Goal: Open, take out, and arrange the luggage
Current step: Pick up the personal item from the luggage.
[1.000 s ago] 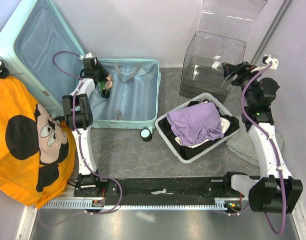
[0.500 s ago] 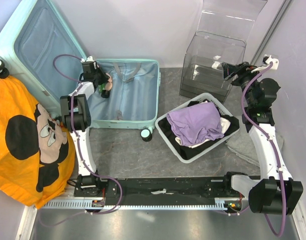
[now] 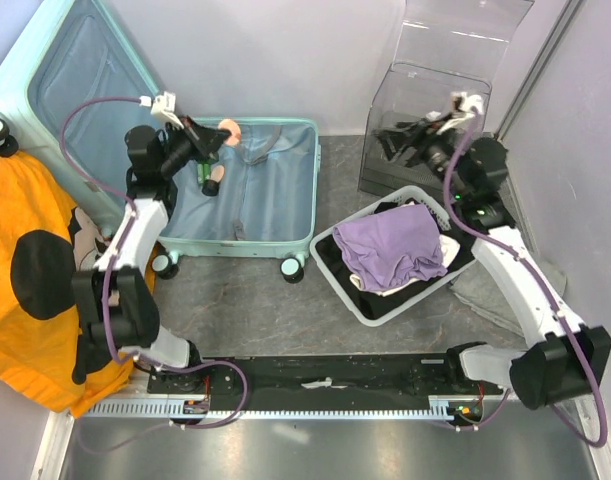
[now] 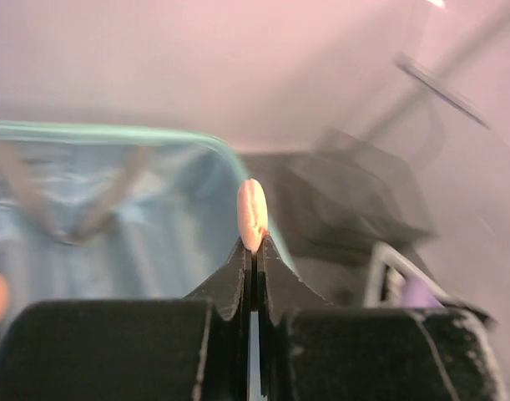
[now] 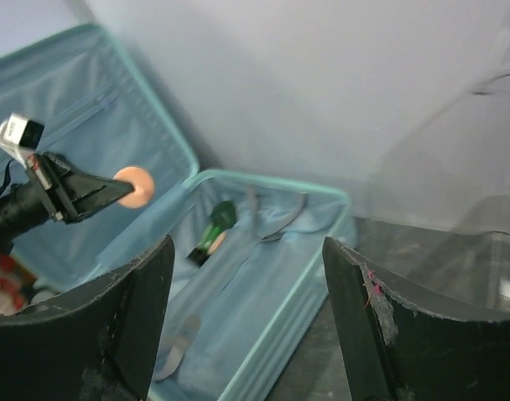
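The mint luggage (image 3: 270, 205) lies open on the floor, its lid (image 3: 75, 80) leaning up at the back left. My left gripper (image 3: 215, 137) hovers over the base's back left corner, shut on a small flat peach disc (image 3: 229, 130), seen edge-on in the left wrist view as the peach disc (image 4: 252, 214) between my left gripper (image 4: 253, 247) tips. A green bottle-like item (image 3: 206, 172) lies on the blue lining (image 5: 263, 292). My right gripper (image 3: 390, 143) is open and empty above the clear box, facing the luggage. Its fingers (image 5: 133, 317) stand wide apart.
A white mesh basket (image 3: 357, 300) with a purple garment (image 3: 393, 245) sits right of the luggage. A clear plastic box (image 3: 435, 100) stands at the back right. A large orange cartoon-mouse cloth (image 3: 35, 270) covers the left side. Grey fabric (image 3: 485, 290) lies by the right arm.
My left gripper closed on the peach disc inside the luggage and lifted it up and back. My right arm swung left, turning its gripper toward the luggage.
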`<state>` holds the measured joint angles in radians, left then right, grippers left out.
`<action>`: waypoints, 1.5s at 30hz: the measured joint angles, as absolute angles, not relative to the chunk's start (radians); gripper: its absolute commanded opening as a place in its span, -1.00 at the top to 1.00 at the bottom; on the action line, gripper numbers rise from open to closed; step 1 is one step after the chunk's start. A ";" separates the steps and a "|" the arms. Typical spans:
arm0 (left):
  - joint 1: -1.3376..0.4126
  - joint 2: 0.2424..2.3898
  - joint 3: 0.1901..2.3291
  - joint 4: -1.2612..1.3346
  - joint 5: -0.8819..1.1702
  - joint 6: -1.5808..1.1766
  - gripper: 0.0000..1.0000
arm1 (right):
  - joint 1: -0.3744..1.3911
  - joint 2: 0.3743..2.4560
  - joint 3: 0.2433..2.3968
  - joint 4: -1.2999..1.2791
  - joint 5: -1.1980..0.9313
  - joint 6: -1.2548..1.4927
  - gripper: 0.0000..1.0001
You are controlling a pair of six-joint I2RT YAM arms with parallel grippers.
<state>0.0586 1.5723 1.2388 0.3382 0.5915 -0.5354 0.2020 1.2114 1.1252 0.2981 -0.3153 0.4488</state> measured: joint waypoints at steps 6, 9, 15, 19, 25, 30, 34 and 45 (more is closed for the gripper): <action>0.020 1.378 1.029 0.371 0.895 -0.620 0.97 | 0.363 1.401 1.264 0.300 -0.502 0.456 -0.68; 0.009 1.285 0.904 0.361 1.007 -0.668 0.97 | 0.417 1.497 1.299 0.301 -0.595 0.477 -0.61; -0.014 1.165 0.835 0.346 1.187 -0.706 0.97 | 0.531 1.627 1.365 0.181 -0.704 0.430 -0.43; -0.020 1.139 0.834 0.347 1.263 -0.705 0.97 | 0.586 1.639 1.364 0.153 -0.774 0.419 -0.33; -0.023 1.150 0.834 0.345 1.295 -0.701 0.97 | 0.598 1.624 1.312 0.233 -0.833 0.451 -0.26; -0.024 1.157 0.834 0.341 1.307 -0.694 0.97 | 0.598 1.620 1.298 0.233 -0.848 0.452 -0.19; -0.024 1.157 0.834 0.341 1.313 -0.687 0.97 | 0.609 1.620 1.298 0.246 -0.866 0.452 -0.14; -0.025 1.159 0.830 0.330 1.313 -0.666 0.97 | 0.653 1.620 1.298 0.260 -0.914 0.450 0.16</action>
<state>-0.0246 1.1591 0.8303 0.3302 1.3128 -0.6662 0.6525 1.6196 1.2984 0.2596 -0.9138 0.4503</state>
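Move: The left fingers already hold the round pink personal item; the right gripper is its goal, about 36 cm to the right, 8 cm back and 8 cm higher. From the left hand, the green brush in the suitcase lies about 13 cm ahead, 14 cm left and 27 cm below. From the right hand, the personal item is some 36 cm left, 8 cm ahead and 8 cm lower, while the purple cloth lies 4 cm back, 8 cm right and 28 cm below. Left hand swings the pinched item 25 cm back and right; right hand sweeps left, back, down towards it, half-closing. ##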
